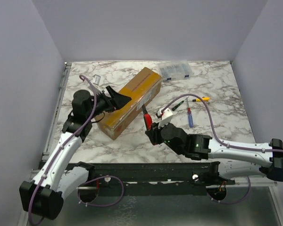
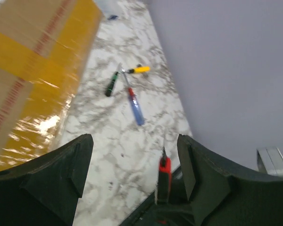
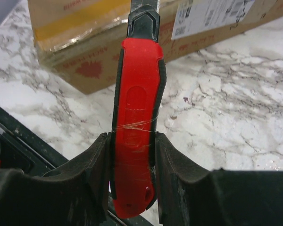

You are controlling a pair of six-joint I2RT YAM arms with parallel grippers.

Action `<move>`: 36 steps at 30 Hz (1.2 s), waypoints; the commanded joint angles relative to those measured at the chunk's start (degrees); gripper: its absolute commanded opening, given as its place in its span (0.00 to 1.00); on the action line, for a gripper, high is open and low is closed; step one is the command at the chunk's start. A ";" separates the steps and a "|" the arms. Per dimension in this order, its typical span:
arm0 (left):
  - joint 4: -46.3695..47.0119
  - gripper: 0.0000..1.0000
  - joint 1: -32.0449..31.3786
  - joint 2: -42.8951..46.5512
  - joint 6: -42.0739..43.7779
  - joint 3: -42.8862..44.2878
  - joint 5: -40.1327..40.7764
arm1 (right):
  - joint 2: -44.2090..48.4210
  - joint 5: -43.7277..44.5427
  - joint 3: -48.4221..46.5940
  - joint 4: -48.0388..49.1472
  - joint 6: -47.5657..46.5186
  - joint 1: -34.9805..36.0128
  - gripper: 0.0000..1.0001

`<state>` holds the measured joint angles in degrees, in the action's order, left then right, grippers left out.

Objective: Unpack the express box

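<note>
The express box (image 1: pixel 132 96), a long brown carton with yellow tape, lies diagonally on the marble table. My left gripper (image 1: pixel 119 100) hovers at its left side, open with nothing between the fingers. In the left wrist view the box (image 2: pixel 33 70) fills the upper left, beyond the open left gripper (image 2: pixel 134 155). My right gripper (image 1: pixel 153 129) is shut on a red utility knife (image 1: pixel 146 117), just right of the box's near end. In the right wrist view the right gripper (image 3: pixel 132 141) clamps the knife (image 3: pixel 137 108) upright, its black tip toward the box (image 3: pixel 80 56), whose white label (image 3: pixel 212 14) shows.
A clear plastic organiser case (image 1: pixel 175 70) sits at the back, beyond the box. Three screwdrivers lie right of the box: green (image 1: pixel 178 104), yellow (image 1: pixel 201 99) and blue (image 1: pixel 191 117). A small white camera mount sits on my left wrist. Grey walls surround the table.
</note>
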<state>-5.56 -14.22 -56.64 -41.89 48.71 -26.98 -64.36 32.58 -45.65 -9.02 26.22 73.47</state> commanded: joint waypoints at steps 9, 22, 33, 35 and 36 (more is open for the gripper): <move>14.04 0.79 -15.38 9.49 -16.01 -12.57 10.44 | -2.98 3.04 -7.11 1.92 -2.74 -0.32 0.00; 16.99 0.41 -27.24 1.18 -15.03 -11.72 18.28 | -4.17 2.73 -8.53 3.70 -3.52 -0.34 0.00; 20.74 0.00 -27.50 -0.02 -20.77 -12.04 17.81 | -4.87 3.50 -6.74 3.95 -3.27 -0.28 0.99; 20.99 0.00 -27.56 -0.37 -21.46 -12.28 17.41 | -5.48 4.35 -6.98 3.71 -2.76 -0.34 1.00; 20.99 0.00 -27.53 -0.32 -21.44 -12.39 17.35 | -5.88 5.12 -7.56 2.79 -1.82 -0.29 1.00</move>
<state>11.62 -41.39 -56.55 -60.18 36.58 -9.63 -68.88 34.68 -52.51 -6.92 23.27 73.17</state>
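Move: The left hand hangs open, with the red utility knife's middle roughly 10 cm back, 13 cm to its right and 7 cm lower. The express box's middle lies some 6 cm ahead of the left hand, 5 cm right and 20 cm below. The right hand already grips the knife's rear half, the knife's middle being about 3 cm ahead, 1 cm left and 1 cm above; from there the green screwdriver is about 18 cm ahead, 14 cm right and 18 cm below. The left fingers close on the knife's red handle ahead of the right grip, then the right fingers open wide and let go. To get there the left hand draws back about 7 cm, swings right about 10 cm and dips some 3 cm late on, rolling its left side down about 10 degrees. The right hand meanwhile lifts the knife about 3.5 cm and shifts slightly left, then holds it nearly still for the takeover. ##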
